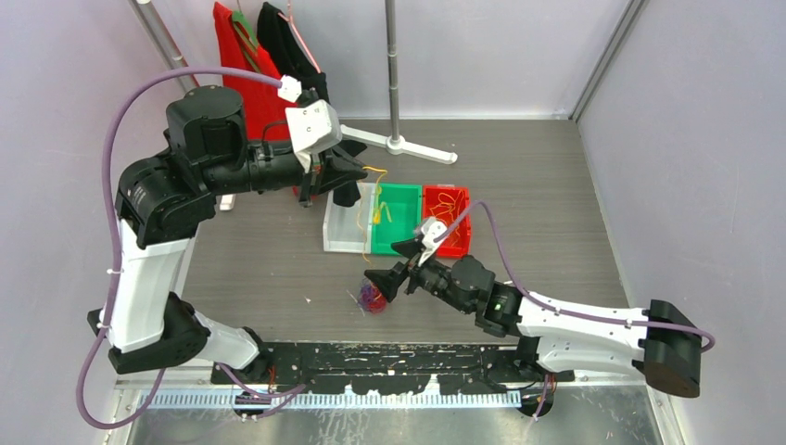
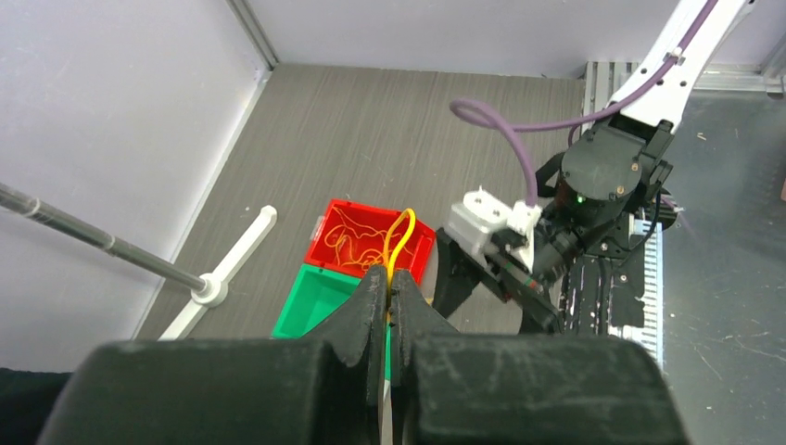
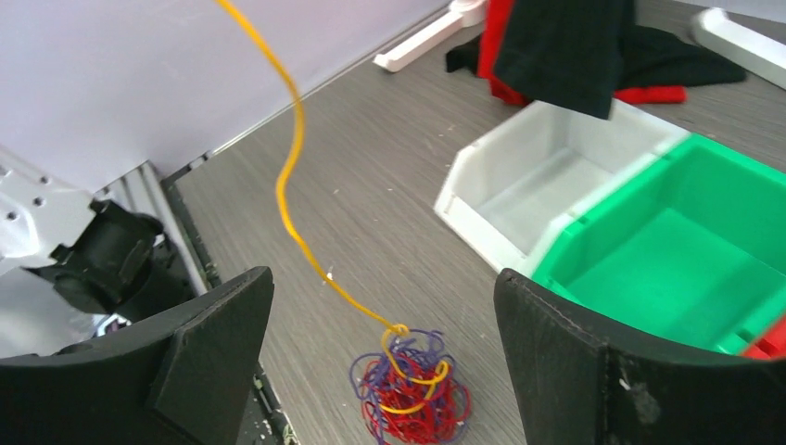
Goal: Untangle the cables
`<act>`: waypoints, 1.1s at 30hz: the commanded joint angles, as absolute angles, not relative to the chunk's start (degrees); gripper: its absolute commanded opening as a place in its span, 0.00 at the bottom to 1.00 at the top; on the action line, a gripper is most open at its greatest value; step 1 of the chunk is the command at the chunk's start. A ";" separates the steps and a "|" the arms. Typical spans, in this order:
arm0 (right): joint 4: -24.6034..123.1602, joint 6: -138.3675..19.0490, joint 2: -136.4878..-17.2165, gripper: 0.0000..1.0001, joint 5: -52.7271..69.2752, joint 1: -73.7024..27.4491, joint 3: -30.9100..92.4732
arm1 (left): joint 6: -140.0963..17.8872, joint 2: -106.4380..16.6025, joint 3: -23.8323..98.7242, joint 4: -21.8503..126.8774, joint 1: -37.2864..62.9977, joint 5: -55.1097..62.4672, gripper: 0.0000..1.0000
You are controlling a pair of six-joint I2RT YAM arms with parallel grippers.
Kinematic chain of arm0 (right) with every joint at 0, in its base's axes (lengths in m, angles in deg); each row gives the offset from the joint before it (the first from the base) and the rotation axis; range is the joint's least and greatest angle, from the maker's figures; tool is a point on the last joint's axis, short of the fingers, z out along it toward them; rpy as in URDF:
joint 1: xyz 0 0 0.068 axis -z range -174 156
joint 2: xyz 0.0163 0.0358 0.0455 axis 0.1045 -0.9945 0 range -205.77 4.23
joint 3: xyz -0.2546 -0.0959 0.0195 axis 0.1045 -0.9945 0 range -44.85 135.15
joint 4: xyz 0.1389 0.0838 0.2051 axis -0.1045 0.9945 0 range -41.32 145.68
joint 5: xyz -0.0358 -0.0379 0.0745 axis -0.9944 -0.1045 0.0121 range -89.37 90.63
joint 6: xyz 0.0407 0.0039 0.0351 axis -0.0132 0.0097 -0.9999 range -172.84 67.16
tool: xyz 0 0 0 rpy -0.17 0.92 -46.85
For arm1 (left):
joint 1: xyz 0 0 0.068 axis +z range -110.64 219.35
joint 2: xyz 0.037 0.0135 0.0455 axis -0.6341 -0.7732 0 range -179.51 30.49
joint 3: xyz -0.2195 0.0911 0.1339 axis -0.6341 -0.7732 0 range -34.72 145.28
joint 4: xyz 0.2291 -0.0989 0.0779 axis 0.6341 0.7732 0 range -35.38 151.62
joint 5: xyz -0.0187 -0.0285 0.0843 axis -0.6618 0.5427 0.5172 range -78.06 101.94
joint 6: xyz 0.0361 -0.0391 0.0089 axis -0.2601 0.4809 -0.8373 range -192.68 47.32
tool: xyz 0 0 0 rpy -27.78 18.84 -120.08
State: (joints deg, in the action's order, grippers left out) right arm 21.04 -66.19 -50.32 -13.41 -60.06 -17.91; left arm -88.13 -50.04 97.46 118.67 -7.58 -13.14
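Observation:
The cables form a small wad (image 3: pixel 412 397) of red and purple loops on the floor, with a yellow cable (image 3: pixel 292 176) rising out of it. In the top view the wad (image 1: pixel 372 297) lies in front of the bins. My left gripper (image 2: pixel 389 278) is raised above the bins and shut on the yellow cable (image 2: pixel 400 236), which loops out past its fingertips. In the top view that left gripper (image 1: pixel 357 176) is high, beside the white bin. My right gripper (image 3: pixel 382 306) hangs wide open well above the wad with nothing between its fingers; from above this gripper (image 1: pixel 394 266) is just right of it.
A white bin (image 1: pixel 348 227), a green bin (image 1: pixel 397 218) and a red bin (image 1: pixel 447 218) stand side by side at mid-table; the red one holds several orange cables (image 2: pixel 357 239). A rack base (image 1: pixel 399 144) and hanging red and black clothes (image 1: pixel 250 46) stand at the back.

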 commanded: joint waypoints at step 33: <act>-11.91 -74.42 -92.78 0.53 -11.23 -60.93 -17.05 | -97.51 -44.45 103.60 104.61 -7.95 -8.69 0.00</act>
State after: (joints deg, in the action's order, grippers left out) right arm -5.16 -71.94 -92.52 -10.20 -60.30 -15.23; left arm -92.56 -48.10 103.66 115.13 -7.80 -12.64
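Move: The red-and-purple tangle lies about 7 cm to the right hand's left, 1 cm ahead and some 18 cm below it. From that hand the green bin is around 19 cm ahead and 1 cm left, the white bin 19 cm ahead and 12 cm left, both about 19 cm lower. The left hand already pinches the yellow cable, with the tangle some 47 cm below, 2 cm ahead and 1 cm to the right. Over the tangle comes the right hand, first swinging left about 5 cm, then sinking some 15 cm while still edging left, its fingers tipping down and narrowing from wide to about half open around the strands. Keeping its pinch on the yellow cable, the left hand dips forward and right slightly, then rises about 6 cm away from the tangle, easing left and tilting its fingertips up. ##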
